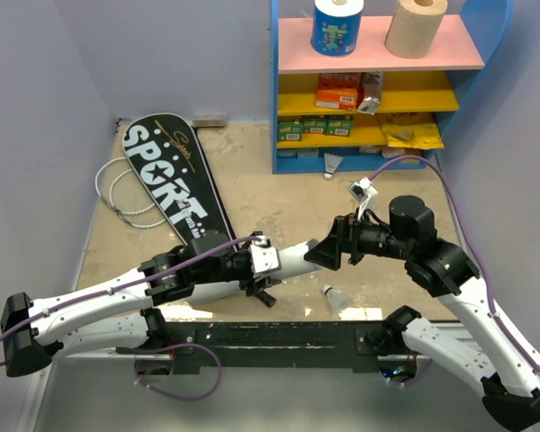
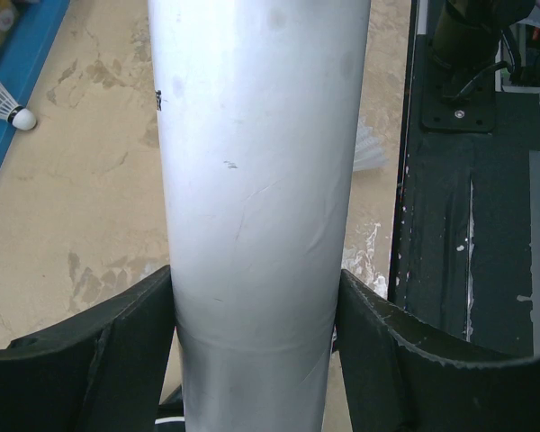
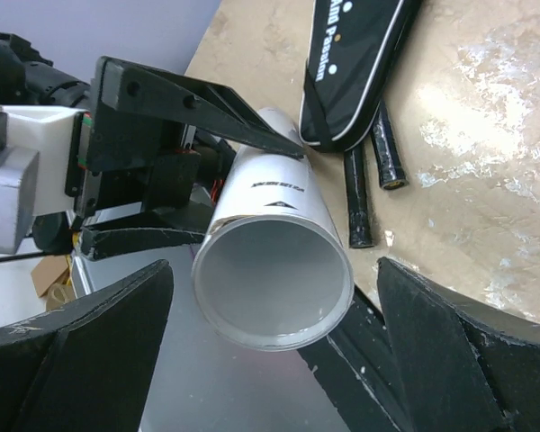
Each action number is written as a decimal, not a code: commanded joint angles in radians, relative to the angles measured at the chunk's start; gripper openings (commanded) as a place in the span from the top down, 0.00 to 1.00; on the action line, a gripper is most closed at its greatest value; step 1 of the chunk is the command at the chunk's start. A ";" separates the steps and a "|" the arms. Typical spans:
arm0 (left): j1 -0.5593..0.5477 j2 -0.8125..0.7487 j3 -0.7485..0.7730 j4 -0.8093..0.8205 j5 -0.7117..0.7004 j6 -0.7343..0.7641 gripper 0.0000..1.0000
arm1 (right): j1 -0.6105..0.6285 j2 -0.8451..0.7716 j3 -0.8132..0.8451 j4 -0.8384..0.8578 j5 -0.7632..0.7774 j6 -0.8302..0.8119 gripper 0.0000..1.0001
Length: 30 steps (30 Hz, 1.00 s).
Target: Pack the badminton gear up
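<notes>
My left gripper (image 2: 255,277) is shut on the long white tube (image 2: 256,153), a finger pressed against each side. It holds the tube at a slant above the floor, open end toward my right gripper (image 3: 272,270). That gripper stands open, with a gap between each finger and the tube mouth (image 3: 272,279). From above, the tube (image 1: 297,256) spans between my left gripper (image 1: 272,266) and right gripper (image 1: 328,247). The black "SPORT" cover (image 1: 166,175) lies at the back left, with white racket strings (image 1: 117,193) beside it and black handles (image 3: 360,193) at its end. One shuttlecock (image 1: 333,165) lies by the shelf, another (image 1: 334,298) near the front.
A blue shelf unit (image 1: 274,117) stands at the back right, holding paper rolls (image 1: 417,27) and yellow and orange packets (image 1: 337,90). Grey walls close in the left and back. The black mounting plate (image 1: 279,342) runs along the near edge.
</notes>
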 commanded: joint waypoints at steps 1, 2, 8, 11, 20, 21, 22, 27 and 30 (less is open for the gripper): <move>-0.002 -0.011 0.015 0.088 0.008 0.007 1.00 | 0.001 -0.005 -0.032 0.090 -0.058 0.039 0.01; -0.002 -0.009 0.016 0.091 0.008 0.007 1.00 | 0.001 -0.004 -0.037 0.098 -0.061 0.044 0.01; -0.002 0.002 0.025 0.097 0.011 0.004 1.00 | 0.001 -0.007 -0.057 0.127 -0.081 0.059 0.02; -0.002 0.008 0.028 0.109 0.014 -0.003 1.00 | 0.003 -0.007 -0.064 0.142 -0.095 0.067 0.07; -0.004 0.022 0.031 0.129 0.000 -0.006 1.00 | 0.003 -0.008 -0.078 0.150 -0.113 0.070 0.24; -0.002 0.025 0.031 0.131 -0.001 -0.007 1.00 | 0.003 -0.008 -0.078 0.147 -0.113 0.068 0.25; -0.002 0.026 0.032 0.131 0.002 -0.009 1.00 | 0.004 -0.008 -0.078 0.147 -0.114 0.067 0.27; -0.002 0.025 0.035 0.135 0.002 -0.013 0.89 | 0.003 -0.005 -0.077 0.147 -0.113 0.065 0.34; -0.004 0.019 0.035 0.137 0.003 -0.012 0.66 | 0.003 -0.001 -0.066 0.141 -0.114 0.061 0.35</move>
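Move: The right hand, open and empty, already has its fingers astride the open end of the white tube; the middle of that mouth is about 1 cm to its left and 1 cm below, level fore and aft. Some 25 cm below the hand, a shuttlecock lies on the table about 5 cm back and 6 cm right; the racket handle ends lie about 5 cm back and 12 cm left. From the left hand, still gripping the tube, the mouth is roughly 13 cm right, 3 cm ahead and 5 cm higher. The right fingers close from wide open to about two-thirds and come to pinch the tube's mouth end from both sides, pads against its wall. Before and during this the right hand eases about 1 cm left and 1 cm down onto the tube, turning only about 5 degrees. The left hand keeps its grip and stays practically in place, holding the tube out. ##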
